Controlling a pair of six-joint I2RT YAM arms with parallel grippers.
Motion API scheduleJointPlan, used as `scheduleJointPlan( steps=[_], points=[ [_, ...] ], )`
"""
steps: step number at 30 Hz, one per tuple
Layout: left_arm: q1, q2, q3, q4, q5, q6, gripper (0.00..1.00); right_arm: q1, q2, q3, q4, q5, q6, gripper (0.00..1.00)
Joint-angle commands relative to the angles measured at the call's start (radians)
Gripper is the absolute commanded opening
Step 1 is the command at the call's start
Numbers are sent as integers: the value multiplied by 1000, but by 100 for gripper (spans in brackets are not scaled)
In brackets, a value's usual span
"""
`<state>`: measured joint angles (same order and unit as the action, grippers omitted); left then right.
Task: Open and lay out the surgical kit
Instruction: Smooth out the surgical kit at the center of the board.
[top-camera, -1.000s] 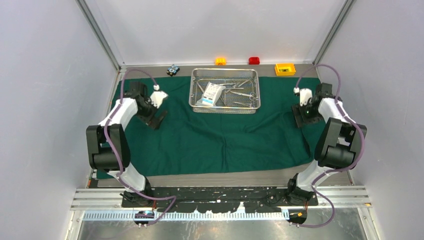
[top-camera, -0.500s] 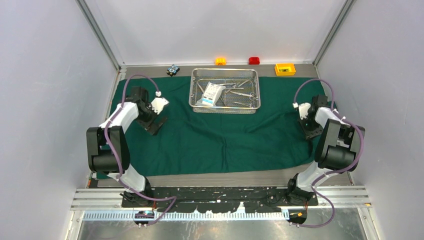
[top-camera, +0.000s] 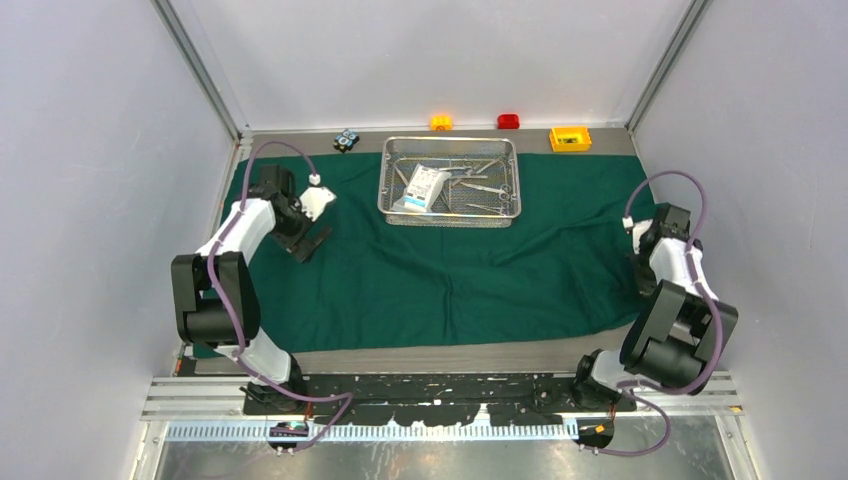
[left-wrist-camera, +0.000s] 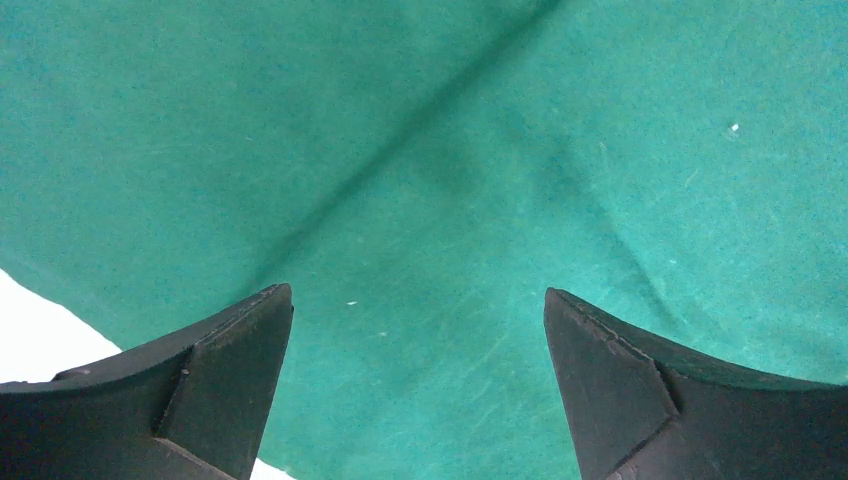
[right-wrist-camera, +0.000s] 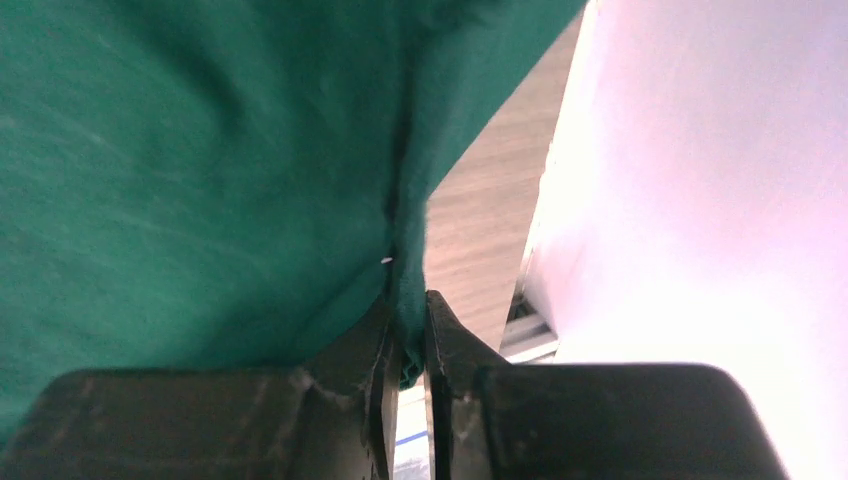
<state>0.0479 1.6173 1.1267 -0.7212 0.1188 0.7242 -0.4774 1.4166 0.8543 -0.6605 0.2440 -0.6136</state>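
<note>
The surgical kit's dark green drape (top-camera: 430, 270) lies spread over the table. On its far middle stands the steel wire-mesh tray (top-camera: 390, 190), holding a flat white pouch (top-camera: 423, 188) and slim silver forceps (top-camera: 482, 187). My left gripper (top-camera: 313, 243) hovers open over the drape's left part; its wrist view shows only green cloth (left-wrist-camera: 420, 200) between the wide-set fingers. My right gripper (top-camera: 643, 272) is at the drape's right edge, shut on a pinched fold of the drape (right-wrist-camera: 408, 330) that runs up between its fingers.
Along the back edge sit a small orange block (top-camera: 441, 122), a red block (top-camera: 508, 121), a yellow box (top-camera: 570, 138) and a small dark piece (top-camera: 346, 139). Side walls (top-camera: 760, 200) stand close on both sides. Bare tabletop (right-wrist-camera: 490, 220) shows beyond the drape's right edge.
My right arm swung outward and nearer to the drape's right edge, and its jaws closed on the cloth. The left gripper shifted only slightly and stayed open.
</note>
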Motion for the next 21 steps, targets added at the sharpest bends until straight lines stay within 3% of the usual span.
scheduleJointPlan(
  steps=[1,6,14,21],
  points=[
    [1,12,80,-25,-8,18,99,-50,-111,-65,-28,67,30,17],
    [-1,31,125,-59,-17,15,99,-132,-191,-150,-27,122,-4,18],
    [-2,36,143,-63,-21,14,99,-292,-267,-249,48,152,-102,42],
    [-2,37,106,-30,-45,11,99,-331,-217,-199,90,154,-120,51]
  ],
)
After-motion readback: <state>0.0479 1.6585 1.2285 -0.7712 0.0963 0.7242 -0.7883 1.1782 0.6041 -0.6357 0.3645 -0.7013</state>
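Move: At the cloth's right edge, the right hand already has the green surgical cloth pinched some 5 cm above the board. The board's near right corner lies about 18 cm back and 9 cm to its right. A long slanting crease in the cloth is centred some 11 cm ahead and 17 cm left; the instrument tray is about 23 cm ahead and 42 cm left. From the idle, open left hand, that corner is roughly 27 cm back and 83 cm right. Drawing the pinched edge back towards its base and slightly right, the right hand travels about 12 cm towards the board's near right corner at nearly level height, its wrist turning some 15 degrees clockwise. Midway its fingers begin to open, reaching about half open and ending the pinch as the hand stops. The empty left hand rises and shifts forward about 2 cm, staying wide open. ##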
